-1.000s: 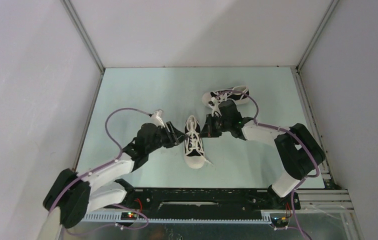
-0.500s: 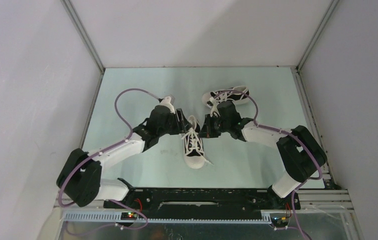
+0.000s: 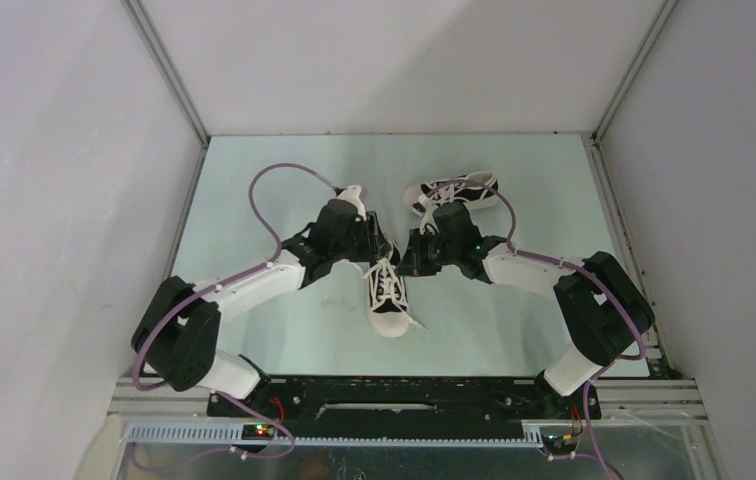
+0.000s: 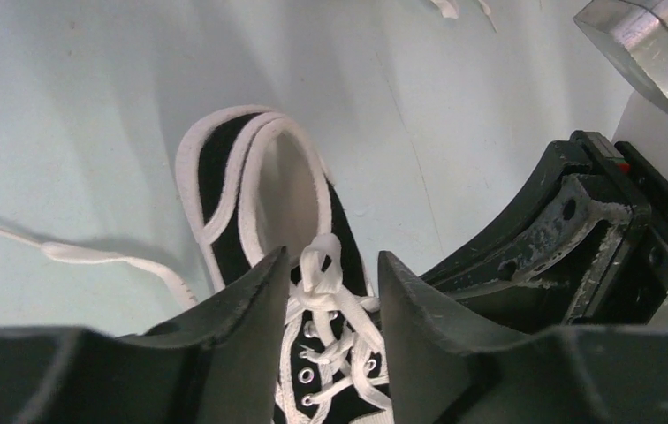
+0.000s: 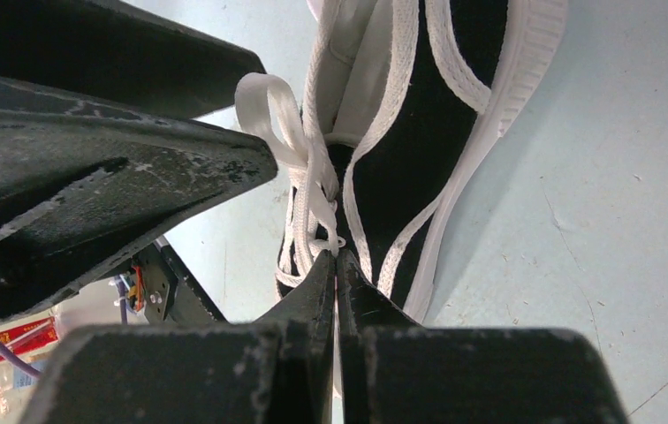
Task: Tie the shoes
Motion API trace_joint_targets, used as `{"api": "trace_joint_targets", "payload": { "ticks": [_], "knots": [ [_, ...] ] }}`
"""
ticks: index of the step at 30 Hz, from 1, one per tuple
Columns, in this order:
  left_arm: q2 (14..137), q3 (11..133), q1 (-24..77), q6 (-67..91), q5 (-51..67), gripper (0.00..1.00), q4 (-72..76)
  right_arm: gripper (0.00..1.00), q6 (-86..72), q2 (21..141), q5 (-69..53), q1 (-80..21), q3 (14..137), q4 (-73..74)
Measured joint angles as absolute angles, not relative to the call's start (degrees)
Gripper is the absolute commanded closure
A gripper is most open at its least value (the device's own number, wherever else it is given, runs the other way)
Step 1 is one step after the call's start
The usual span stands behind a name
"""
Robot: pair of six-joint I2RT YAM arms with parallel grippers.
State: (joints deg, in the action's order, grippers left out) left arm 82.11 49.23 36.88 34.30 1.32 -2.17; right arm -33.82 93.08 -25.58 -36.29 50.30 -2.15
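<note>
One of the shoes, black with a white toe cap, lies mid-table with its toe toward the arm bases; it also shows in the wrist views. The other shoe lies on its side behind it. My left gripper is open above the near shoe's tongue, and a small lace loop stands between its fingers without touching either. My right gripper is shut on a strand of that shoe's white lace, just below the loop.
A loose lace end trails on the pale green table left of the near shoe. Another end lies beside its toe. The two grippers crowd each other over the shoe. White walls enclose the table.
My left arm moved forward along the shoe up to its tongue, bringing the open jaws around the lace loop. The right gripper kept its place and its grip.
</note>
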Motion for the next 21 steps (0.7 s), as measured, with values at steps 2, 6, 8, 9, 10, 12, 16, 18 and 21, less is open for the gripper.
{"api": "trace_joint_targets", "payload": {
  "ticks": [2,6,8,9,10,12,16,18,21],
  "knots": [
    [83.24,50.5,37.47,33.65,1.17,0.74,-3.05,1.0,-33.82,93.08,-25.56,-36.29,50.3,-2.15],
    [84.38,51.18,38.02,33.21,1.08,0.98,-4.23,1.0,-33.85,93.08,-25.39,-36.32,50.3,-2.09],
    [84.4,51.13,38.06,33.32,1.06,1.0,-4.47,1.0,-33.89,93.01,-24.75,-36.34,50.33,-1.65],
    [84.36,51.07,38.09,33.26,1.04,1.0,-4.38,1.0,-33.93,92.95,-24.34,-36.38,50.33,-1.34],
    [84.2,50.78,38.09,33.28,1.04,1.0,-4.29,1.0,-34.04,92.79,-23.7,-36.42,50.33,-1.08],
    [83.33,49.32,38.09,33.47,1.02,1.0,-3.62,1.0,-34.37,92.33,-22.37,-36.64,50.15,-1.04],
    [79.33,43.55,38.09,34.15,1.04,1.0,-2.24,1.0,-35.53,89.67,-19.62,-36.91,48.34,-1.34],
    [77.36,41.17,38.09,34.59,1.08,1.0,-1.65,1.0,-35.68,88.75,-18.68,-36.97,47.79,-1.37],
    [74.83,38.2,38.09,35.14,1.34,1.0,0.03,1.0,-35.86,88.42,-17.37,-37.21,47.53,-1.34]
  ]
}}
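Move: The standing white lace loop is already between the left gripper's open fingers, about 1 cm below and 1 cm right of the left hand point. The knot is some 2 cm back, 1 cm right and 4 cm below; the near shoe's middle is about 4 cm back, 1 cm right and 7 cm down. The other shoe is roughly 14 cm ahead and 14 cm right. From the right gripper, shut on its lace, that loop stands about 2 cm ahead, 4 cm left and slightly higher. Ease the left gripper down about 1 cm and shut its open fingers on the standing loop, then draw the pinched lace back towards the base, to the left and down, about 4 cm, away from the right gripper. Meanwhile keep the right fingers shut on their lace and pull it roughly 1.5 cm to the right, swinging the wrist slightly clockwise. ##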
